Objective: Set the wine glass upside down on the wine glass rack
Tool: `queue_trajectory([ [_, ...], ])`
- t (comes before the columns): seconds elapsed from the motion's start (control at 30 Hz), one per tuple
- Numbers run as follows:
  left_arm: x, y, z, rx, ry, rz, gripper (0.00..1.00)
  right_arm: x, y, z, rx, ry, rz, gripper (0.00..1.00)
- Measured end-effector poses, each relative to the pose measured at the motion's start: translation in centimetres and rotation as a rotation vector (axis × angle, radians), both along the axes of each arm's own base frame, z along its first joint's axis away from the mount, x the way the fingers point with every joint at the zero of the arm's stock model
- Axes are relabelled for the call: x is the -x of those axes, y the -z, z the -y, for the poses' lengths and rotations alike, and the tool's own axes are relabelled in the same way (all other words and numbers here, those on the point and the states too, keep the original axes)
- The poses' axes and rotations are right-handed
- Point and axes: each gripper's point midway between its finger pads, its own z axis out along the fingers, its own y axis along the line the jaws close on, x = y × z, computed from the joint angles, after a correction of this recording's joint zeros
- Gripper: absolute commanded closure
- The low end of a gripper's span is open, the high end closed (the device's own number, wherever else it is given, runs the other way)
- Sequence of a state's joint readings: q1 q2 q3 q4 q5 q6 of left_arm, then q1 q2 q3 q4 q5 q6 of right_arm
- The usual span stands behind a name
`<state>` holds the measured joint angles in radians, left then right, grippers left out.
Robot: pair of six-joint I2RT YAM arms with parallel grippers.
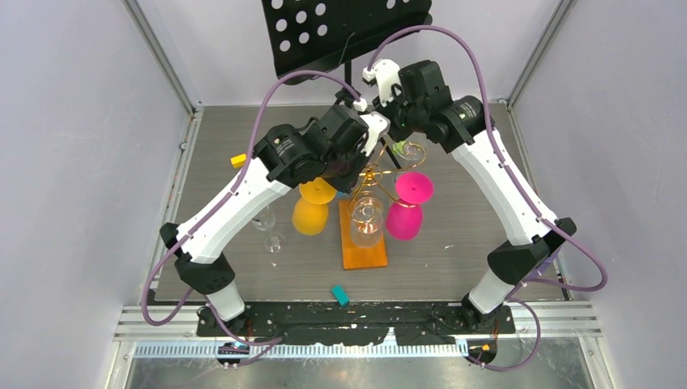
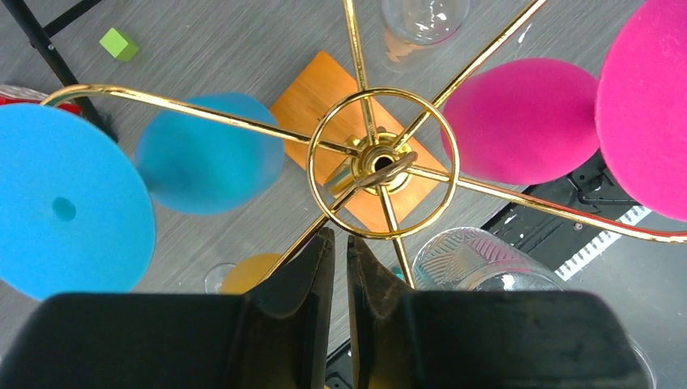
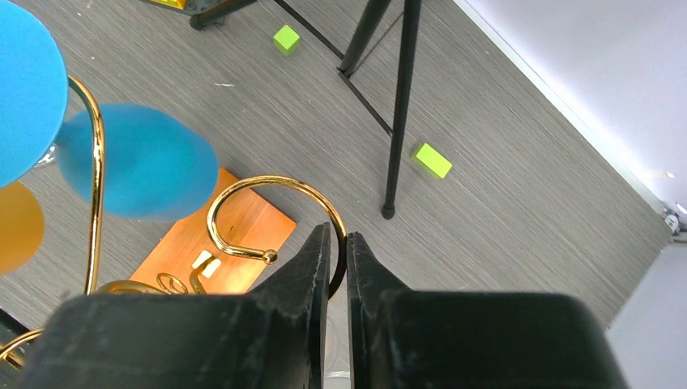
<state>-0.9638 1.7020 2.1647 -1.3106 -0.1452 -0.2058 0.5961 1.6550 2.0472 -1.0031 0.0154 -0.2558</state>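
The wine glass rack, gold wire (image 2: 381,162) on an orange base (image 1: 364,250), stands mid-table. Upside down from its arms hang a yellow glass (image 1: 311,212), a pink glass (image 1: 405,215), a clear glass (image 1: 366,217) and a blue glass (image 2: 206,154). One clear wine glass (image 1: 271,231) stands upright on the table left of the rack. My left gripper (image 2: 340,237) is closed on the rack's central ring, fingers nearly together, its wire between them. My right gripper (image 3: 338,231) is shut at a curled loop arm (image 3: 271,179); the wire runs in at its tips, and I cannot tell if it is pinched.
The black perforated music stand (image 1: 340,28) rises at the back, its legs (image 3: 403,105) close to my right gripper. Small blocks lie around: green ones (image 3: 431,160) (image 3: 285,38), a yellow one (image 1: 237,160), a teal one (image 1: 340,295). Grey walls close both sides.
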Motion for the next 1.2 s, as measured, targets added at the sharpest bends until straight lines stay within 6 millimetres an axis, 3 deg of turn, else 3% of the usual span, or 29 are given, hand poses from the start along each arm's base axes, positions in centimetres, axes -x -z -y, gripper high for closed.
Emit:
queue_trajectory([
  [1.0, -0.5, -0.2, 1.3, 0.028, 0.030, -0.062, 0.84, 2.5, 0.3, 5.0, 0.035, 0.193, -0.003, 0.85],
  [1.2, -1.3, 0.0, 0.6, 0.013, 0.004, -0.065, 0.84, 3.3, 0.5, 5.8, 0.004, 0.262, -0.032, 0.86],
])
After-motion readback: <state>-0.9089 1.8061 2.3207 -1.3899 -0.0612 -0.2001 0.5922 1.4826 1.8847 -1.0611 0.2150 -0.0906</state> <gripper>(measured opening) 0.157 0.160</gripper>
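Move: The rack's gold centre post is some 10 cm back and 6 cm to the left of the right hand, which already has an empty outer curl between its fingertips. The clear glass hangs about 3 cm back and 4 cm to that hand's right. From the left hand the post is about 3 cm ahead and 4 cm right; the yellow glass hangs level with that hand and 7 cm to its left, the blue one about 9 cm ahead and 3 cm left. Still pinching the gold curl, the right hand drags it round the post, about 6 cm to the right while swinging back some 3 cm, its wrist turning about 15 degrees clockwise. The left hand, fingers still nearly shut beside the yellow glass's arm, seems to bear against that arm as it edges barely a centimetre right, then slightly forward. ##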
